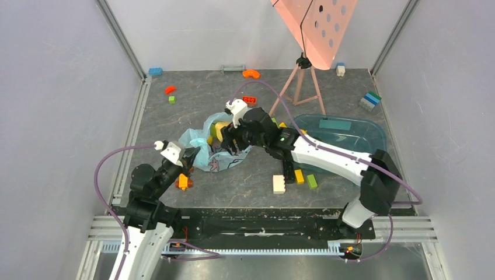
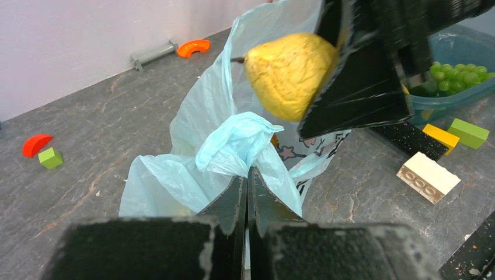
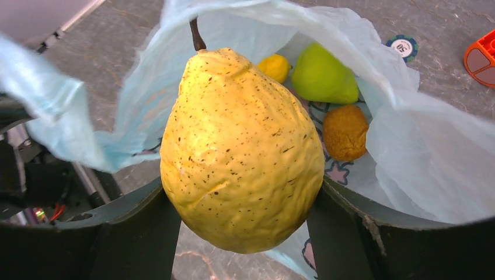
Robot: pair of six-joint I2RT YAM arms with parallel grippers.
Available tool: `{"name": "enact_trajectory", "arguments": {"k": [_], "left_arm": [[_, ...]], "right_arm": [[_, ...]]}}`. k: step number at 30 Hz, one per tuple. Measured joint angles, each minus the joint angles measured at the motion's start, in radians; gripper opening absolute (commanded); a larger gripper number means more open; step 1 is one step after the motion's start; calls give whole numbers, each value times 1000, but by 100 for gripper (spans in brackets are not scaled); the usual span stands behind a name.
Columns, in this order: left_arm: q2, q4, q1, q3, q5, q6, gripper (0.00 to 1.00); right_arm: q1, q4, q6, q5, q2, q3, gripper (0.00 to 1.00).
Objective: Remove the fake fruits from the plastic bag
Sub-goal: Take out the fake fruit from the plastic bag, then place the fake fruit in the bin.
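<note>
The light blue plastic bag point(image 1: 205, 153) lies open at mid-table. My left gripper point(image 2: 247, 175) is shut on a bunched fold of the bag point(image 2: 230, 149) at its near edge. My right gripper point(image 3: 242, 204) is shut on a large speckled yellow pear point(image 3: 242, 149), held above the bag's mouth; the pear also shows in the left wrist view point(image 2: 289, 73) and from above point(image 1: 220, 129). Inside the bag lie a green pear point(image 3: 324, 76), a small yellow lemon point(image 3: 274, 67) and a brownish-orange fruit point(image 3: 345, 132).
A teal see-through tub point(image 1: 344, 135) stands to the right, with green grapes point(image 2: 458, 76) in it. Coloured toy bricks point(image 1: 295, 178) lie in front of it and at the back. A pink tripod-mounted board point(image 1: 309, 35) stands behind. An orange piece point(image 1: 183, 182) lies by my left arm.
</note>
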Motion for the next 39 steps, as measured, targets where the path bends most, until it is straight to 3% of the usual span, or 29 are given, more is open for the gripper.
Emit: {"name": "enact_trajectory", "arguments": {"k": [15, 21, 32, 39], "left_arm": [[-13, 10, 0, 0, -70, -27, 2], [-17, 14, 0, -4, -78, -28, 2], [-2, 16, 0, -4, -84, -43, 2], [2, 16, 0, -4, -100, -57, 2]], "right_arm": [[0, -80, 34, -139, -311, -209, 58], [0, -131, 47, -148, -447, -219, 58], [-11, -299, 108, 167, -770, -339, 59], [-140, -379, 142, 318, -789, -455, 58]]}}
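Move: The right hand already holds the yellow pear above the bag's mouth. The bin's middle lies about 39 cm to its right, 7 cm ahead and 16 cm below; the long yellow fruit in the bin is about 27 cm right, 9 cm ahead and 18 cm below, the bag 7 cm ahead and 16 cm below, and the white block 18 cm right, 6 cm back and 20 cm down. From the left hand, the bin is roughly 46 cm right, 14 cm ahead and 19 cm below. Keeping the yellow pear pinched, the right hand carries it some 23 cm to the right towards the bin, first drawing back and rising about 9 cm away from the bag, then swinging on rightwards while sinking nearly all that height and reaching a little forward. In this second part the wrist turns clockwise so the fingers point more ahead, ending about 30 degrees round from the start, while the left hand, shifting barely a centimetre, keeps its closed pinch on the bag's gathered end. ##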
